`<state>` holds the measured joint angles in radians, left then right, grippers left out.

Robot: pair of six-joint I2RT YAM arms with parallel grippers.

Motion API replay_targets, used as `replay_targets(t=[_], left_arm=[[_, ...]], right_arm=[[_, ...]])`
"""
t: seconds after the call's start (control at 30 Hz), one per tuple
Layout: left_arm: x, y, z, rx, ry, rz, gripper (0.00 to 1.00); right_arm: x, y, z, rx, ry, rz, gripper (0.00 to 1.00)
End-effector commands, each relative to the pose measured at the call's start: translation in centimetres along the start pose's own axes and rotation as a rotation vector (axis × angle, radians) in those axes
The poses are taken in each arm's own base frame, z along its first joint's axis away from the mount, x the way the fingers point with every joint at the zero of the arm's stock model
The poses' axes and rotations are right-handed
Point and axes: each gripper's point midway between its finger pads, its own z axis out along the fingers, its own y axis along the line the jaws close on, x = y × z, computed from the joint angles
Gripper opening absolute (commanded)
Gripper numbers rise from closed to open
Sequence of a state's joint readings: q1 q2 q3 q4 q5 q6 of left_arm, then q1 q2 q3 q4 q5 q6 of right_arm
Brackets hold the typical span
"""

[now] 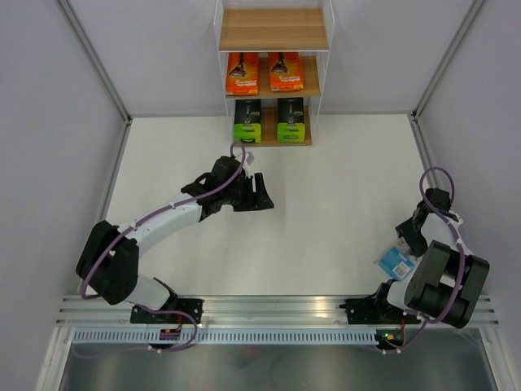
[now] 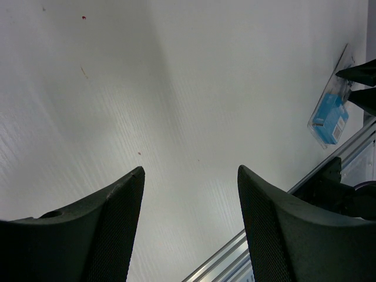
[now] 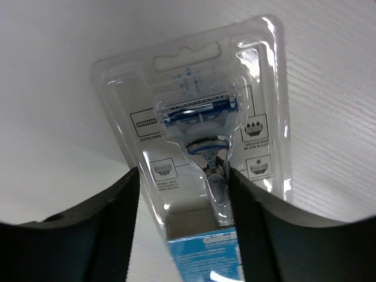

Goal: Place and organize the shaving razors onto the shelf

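The light blue razor pack lies on the white table by the right arm's base and also shows at the far right of the left wrist view. My right gripper straddles its lower part. The right finger touches the blister, and a strip of table shows beside the left finger. My left gripper hangs open and empty over mid-table. On the shelf, two orange packs stand on the middle board. Two green-and-black packs are on the bottom one.
An aluminium rail runs along the near edge, just in front of the blue pack. White walls close in the table on the left, right and back. The shelf's top board is bare.
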<state>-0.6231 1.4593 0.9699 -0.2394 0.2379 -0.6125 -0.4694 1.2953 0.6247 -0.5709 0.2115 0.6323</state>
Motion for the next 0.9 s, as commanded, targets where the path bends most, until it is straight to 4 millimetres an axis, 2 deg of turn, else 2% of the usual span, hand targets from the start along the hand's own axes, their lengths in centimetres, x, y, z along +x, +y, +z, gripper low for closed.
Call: replay_targets(t=[0.0,0.07,0.13,0.17,0.27,0.3,0.4,0.5,0.53,0.6,0.63,0.77,0.83,0.87], left_arm=[[-1.7,-1.2,-0.5,0.030,-0.034,0.049,0.70],[-1.8,-1.7,-0.7,0.046,-0.025,0.055,0.70],[-1.6,-2.4,-1.0,0.080,-0.006,0.069,0.70],[-1.7,-2.7,-1.3,0.091,-0.010,0.075,0.70],[-1.9,-3.0,-2.2,0.100,-0.029,0.095,0.70],[-1.9,-2.8,-2.3,0.093,-0.036,0.102,0.70],[-1.8,-2.4,-2.7,0.081,-0.048,0.117,0.70],[-1.6,-2.1,-2.7,0.067,-0.045,0.115,0.70],[-1.7,-2.0,-2.6,0.062,-0.047,0.105,0.70],[-1.7,-1.9,-2.6,0.061,-0.045,0.104,0.70],[-1.8,-1.8,-2.6,0.051,-0.053,0.103,0.70],[-1.9,-1.5,-2.6,0.036,-0.061,0.099,0.70],[-1.9,-1.3,-2.7,0.029,-0.068,0.099,0.70],[-2.0,-1.4,-2.7,0.031,-0.069,0.101,0.70]], right_arm=[[-0.4,0.6,0.4,-0.033,-0.021,0.001,0.59],[-0.4,0.8,0.5,-0.049,-0.022,-0.005,0.55],[0.0,1.1,0.5,-0.070,-0.012,-0.005,0.43],[0.0,1.3,0.5,-0.085,-0.009,-0.012,0.31],[0.7,1.9,0.1,-0.136,0.009,-0.013,0.06],[0.9,2.2,-0.1,-0.160,0.012,-0.007,0.00],[1.8,4.4,-1.4,-0.303,0.002,-0.011,0.01],[2.0,7.0,-3.9,-0.413,-0.050,-0.078,0.01],[2.0,9.8,-6.7,-0.499,-0.090,-0.186,0.01],[1.6,10.8,-7.8,-0.522,-0.106,-0.225,0.01],[2.1,11.7,-8.6,-0.551,-0.101,-0.271,0.01],[1.2,15.3,-11.6,-0.618,-0.141,-0.386,0.01],[1.7,16.5,-12.5,-0.625,-0.141,-0.456,0.01],[1.4,17.9,-13.4,-0.651,-0.144,-0.482,0.01]])
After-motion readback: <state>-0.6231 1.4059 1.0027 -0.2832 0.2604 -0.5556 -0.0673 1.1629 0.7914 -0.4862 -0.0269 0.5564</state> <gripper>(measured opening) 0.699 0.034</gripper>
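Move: The packaged razor lies right under the right hand, its middle about 1 cm back, 1 cm to the left and 1 cm below, with its clear handle bulge between the part-open fingers. The metal side rail is some 11 cm to that hand's right, level with it; the right green box stands roughly 46 cm ahead and 35 cm left, 4 cm above. From the left hand, the packaged razor lies about 9 cm back, 39 cm right and 12 cm below. The packaged razor is pinched at its clear handle bulge, just above the blue box, by the right fingers, which edge forward, then shut fully as the hand pulls away. The hand swings about 11 cm left, nearly as far forward and up, towards the shelf, turning some 30 degrees counter-clockwise while its fingertips tip forward. The empty left hand rises slightly. ##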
